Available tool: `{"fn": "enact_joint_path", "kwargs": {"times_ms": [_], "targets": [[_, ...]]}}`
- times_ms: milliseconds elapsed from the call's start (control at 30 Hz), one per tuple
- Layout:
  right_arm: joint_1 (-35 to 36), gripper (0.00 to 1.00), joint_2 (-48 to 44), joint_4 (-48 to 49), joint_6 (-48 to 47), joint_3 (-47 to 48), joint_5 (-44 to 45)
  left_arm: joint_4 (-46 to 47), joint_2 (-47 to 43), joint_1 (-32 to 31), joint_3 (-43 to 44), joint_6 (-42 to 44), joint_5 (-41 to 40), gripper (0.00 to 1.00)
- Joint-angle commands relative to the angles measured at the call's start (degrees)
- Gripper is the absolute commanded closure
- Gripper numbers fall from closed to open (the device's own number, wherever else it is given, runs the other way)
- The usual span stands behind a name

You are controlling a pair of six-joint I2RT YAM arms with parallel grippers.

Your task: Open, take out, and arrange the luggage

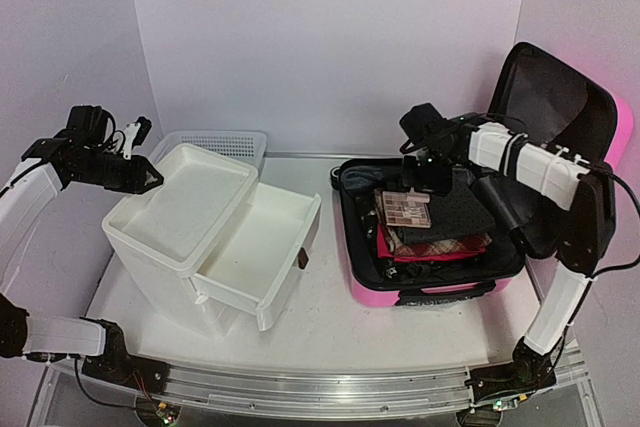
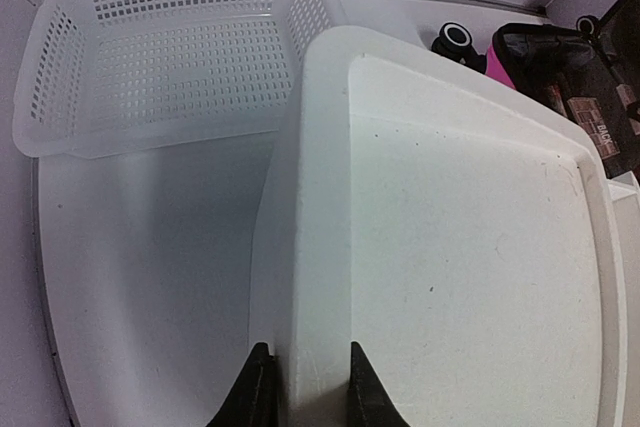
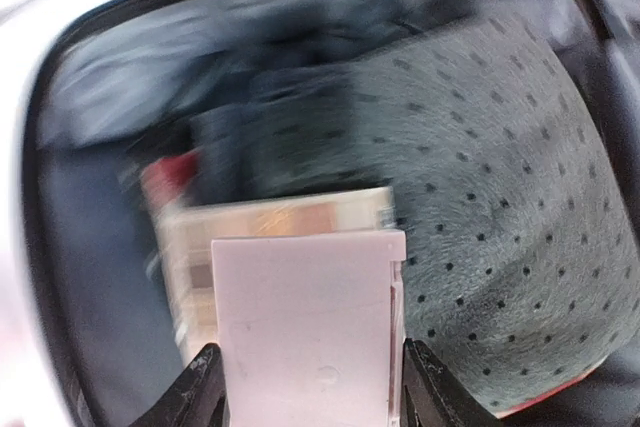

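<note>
The pink luggage point(image 1: 430, 297) lies open at the right of the table, its black-lined lid point(image 1: 560, 97) propped up behind. It holds folded clothes, a grey dotted cloth point(image 3: 500, 197) and an eyeshadow palette point(image 1: 402, 209). My right gripper point(image 1: 425, 172) hangs over the packed half. In the right wrist view my right gripper point(image 3: 310, 387) has a finger against each side of a pale pink flat case point(image 3: 305, 317), above the blurred palette point(image 3: 280, 217). My left gripper point(image 1: 148, 175) is at the far left, and in the left wrist view my left gripper point(image 2: 305, 387) is shut across the raised rim of the white drawer unit point(image 2: 450, 227).
The white drawer unit point(image 1: 180, 212) stands left of centre with its drawer point(image 1: 260, 247) pulled out toward the luggage. A white mesh basket point(image 1: 225, 142) sits behind it against the back wall. A black luggage wheel point(image 2: 457, 40) shows beside the unit.
</note>
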Motion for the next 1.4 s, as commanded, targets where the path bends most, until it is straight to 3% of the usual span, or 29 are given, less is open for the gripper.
{"fn": "enact_joint_path", "kwargs": {"times_ms": [0, 67, 167, 300, 533, 1067, 1367], "targets": [[0.33, 0.50, -9.22, 7.27, -23.01, -2.18, -20.86, -6.93, 1.49, -0.21, -4.69, -7.09, 9.70, 1.00], [1.15, 0.50, -11.06, 7.32, -26.99, -1.95, -33.21, -6.96, 1.42, -0.25, -4.69, -7.17, 9.62, 1.00], [4.75, 0.49, -14.05, 8.26, -28.92, -1.25, -43.38, -6.95, 1.49, -0.26, -4.81, -7.10, 9.40, 1.00], [14.08, 0.50, -13.06, 12.44, -25.67, 1.80, -47.55, -6.90, 1.78, -0.21, -5.08, -7.18, 9.35, 1.00], [24.48, 0.51, -1.85, 11.78, -19.86, 13.29, -50.85, -6.92, 1.70, -0.22, -5.34, -7.45, 9.44, 1.00], [36.96, 0.55, 16.85, -5.59, -30.27, 34.65, -26.90, -6.96, 0.95, -0.25, -5.60, -7.10, 10.16, 1.00], [39.54, 0.53, 20.99, -7.58, -34.94, 37.80, -20.30, -7.00, 1.32, -0.23, -5.47, -7.18, 10.39, 1.00]]}}
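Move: The right hand holds the pale pink compact over the open suitcase; the open white drawer it is bound for has its middle about 31 cm to the left, 19 cm back and 5 cm lower. The eyeshadow palette lies about 2 cm back, 2 cm left and 8 cm below, and the white cabinet's top sits some 43 cm left, 8 cm back and slightly higher. From the left hand, on the cabinet's rim, the drawer is about 21 cm right, 12 cm back and 9 cm lower. Keeping its grip on the pale pink compact, the right hand sweeps quickly out of the suitcase area to the left and back, some 32 cm left and 25 cm back, arching up about 13 cm before it sinks roughly 10 cm over the near part of the open drawer. On the way the wrist swings nearly 80 degrees counter-clockwise and tilts over, then levels out again, while the left hand stays put with the cabinet's rim between its fingers. ##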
